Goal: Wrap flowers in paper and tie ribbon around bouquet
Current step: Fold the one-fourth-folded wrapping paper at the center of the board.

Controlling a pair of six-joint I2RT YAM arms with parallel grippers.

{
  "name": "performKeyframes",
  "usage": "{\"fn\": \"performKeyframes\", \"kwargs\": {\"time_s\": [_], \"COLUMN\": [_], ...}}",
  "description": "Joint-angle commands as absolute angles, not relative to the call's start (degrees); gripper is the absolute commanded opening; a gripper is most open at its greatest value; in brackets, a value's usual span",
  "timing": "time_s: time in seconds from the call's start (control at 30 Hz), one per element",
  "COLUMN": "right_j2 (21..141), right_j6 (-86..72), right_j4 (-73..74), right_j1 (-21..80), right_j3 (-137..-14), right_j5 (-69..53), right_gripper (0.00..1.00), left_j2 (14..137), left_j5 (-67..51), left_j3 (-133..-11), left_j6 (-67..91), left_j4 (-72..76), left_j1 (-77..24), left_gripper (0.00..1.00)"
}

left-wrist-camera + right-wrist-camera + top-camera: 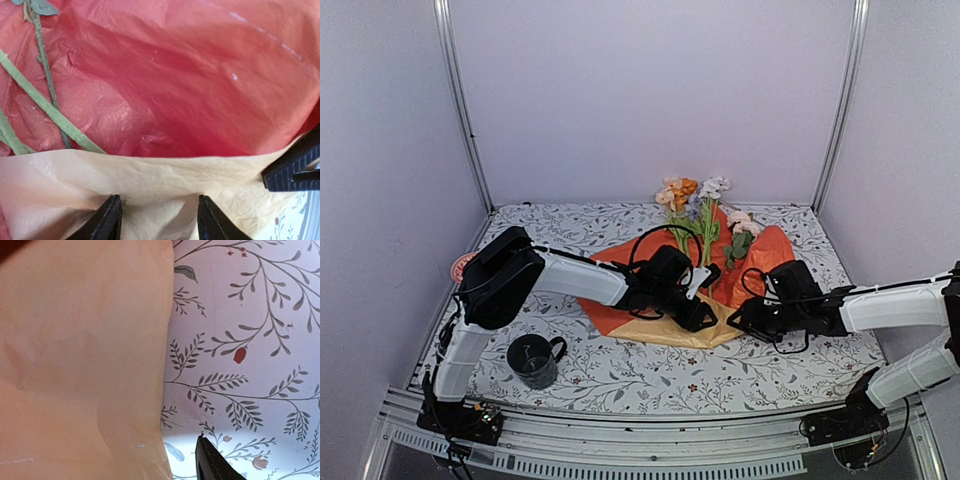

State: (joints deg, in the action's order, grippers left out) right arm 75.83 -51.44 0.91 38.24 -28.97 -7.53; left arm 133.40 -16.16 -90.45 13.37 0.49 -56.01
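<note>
The paper (760,255) lies spread at mid-table, orange-red side up, with a mustard-yellow flap (670,332) folded over at its near edge. The flowers (690,195) lie on it, heads toward the back wall, and their green stems (45,107) cross the red sheet. My left gripper (698,318) is open, its tips (160,215) apart on the yellow flap. My right gripper (742,322) is at the flap's right edge. One of its fingers (207,462) stands clear of the paper (75,365), which hides the other. No ribbon shows in any view.
A dark mug (533,360) stands near the front left of the leaf-printed tablecloth (620,375). A small red disc (463,266) sits at the left wall. Black cables loop above the paper (665,235). The right gripper's finger (295,170) shows in the left wrist view.
</note>
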Motion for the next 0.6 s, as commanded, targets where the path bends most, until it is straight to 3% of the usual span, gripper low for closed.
{"fn": "performKeyframes", "kwargs": {"time_s": [0.0, 0.3, 0.4, 0.57], "right_j2": [73.2, 61.5, 58.5, 58.1], "right_j6": [-55.9, -45.8, -40.3, -39.3], "right_j4": [0.9, -6.8, -10.5, -17.9], "right_j1": [38.7, 38.5, 38.3, 38.1], "right_j3": [-26.9, -26.5, -26.3, -24.7], "right_j5": [-4.3, -8.7, -8.8, -12.2], "right_gripper": [0.44, 0.84, 0.92, 0.94], "left_j2": [138.0, 138.3, 138.3, 138.2], "left_j5": [-11.7, -11.7, -11.5, -11.2], "left_j3": [-87.5, -87.5, -87.6, -87.7], "left_j6": [14.0, 13.7, 13.6, 13.5], "left_j4": [-7.8, -8.1, -8.1, -8.4], "left_j1": [-53.1, -53.1, -53.1, -53.1], "left_gripper": [0.53, 0.53, 0.53, 0.53]}}
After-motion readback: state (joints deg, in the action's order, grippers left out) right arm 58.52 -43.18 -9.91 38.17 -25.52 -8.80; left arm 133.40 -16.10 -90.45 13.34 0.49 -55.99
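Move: The right end of the folded wrapping paper is right at the right hand, its edge between the fingers, about 1 cm to the left and 2 cm lower. The flowers' stems stand some 20 cm ahead and 5 cm left of that hand; the red flap is about 11 cm ahead and 8 cm right. From the left hand, resting on the fold, the paper's right end is about 7 cm right, roughly level ahead. The right hand opens wide and lifts about 11 cm off the paper's end, tilting up; the left stays resting. ##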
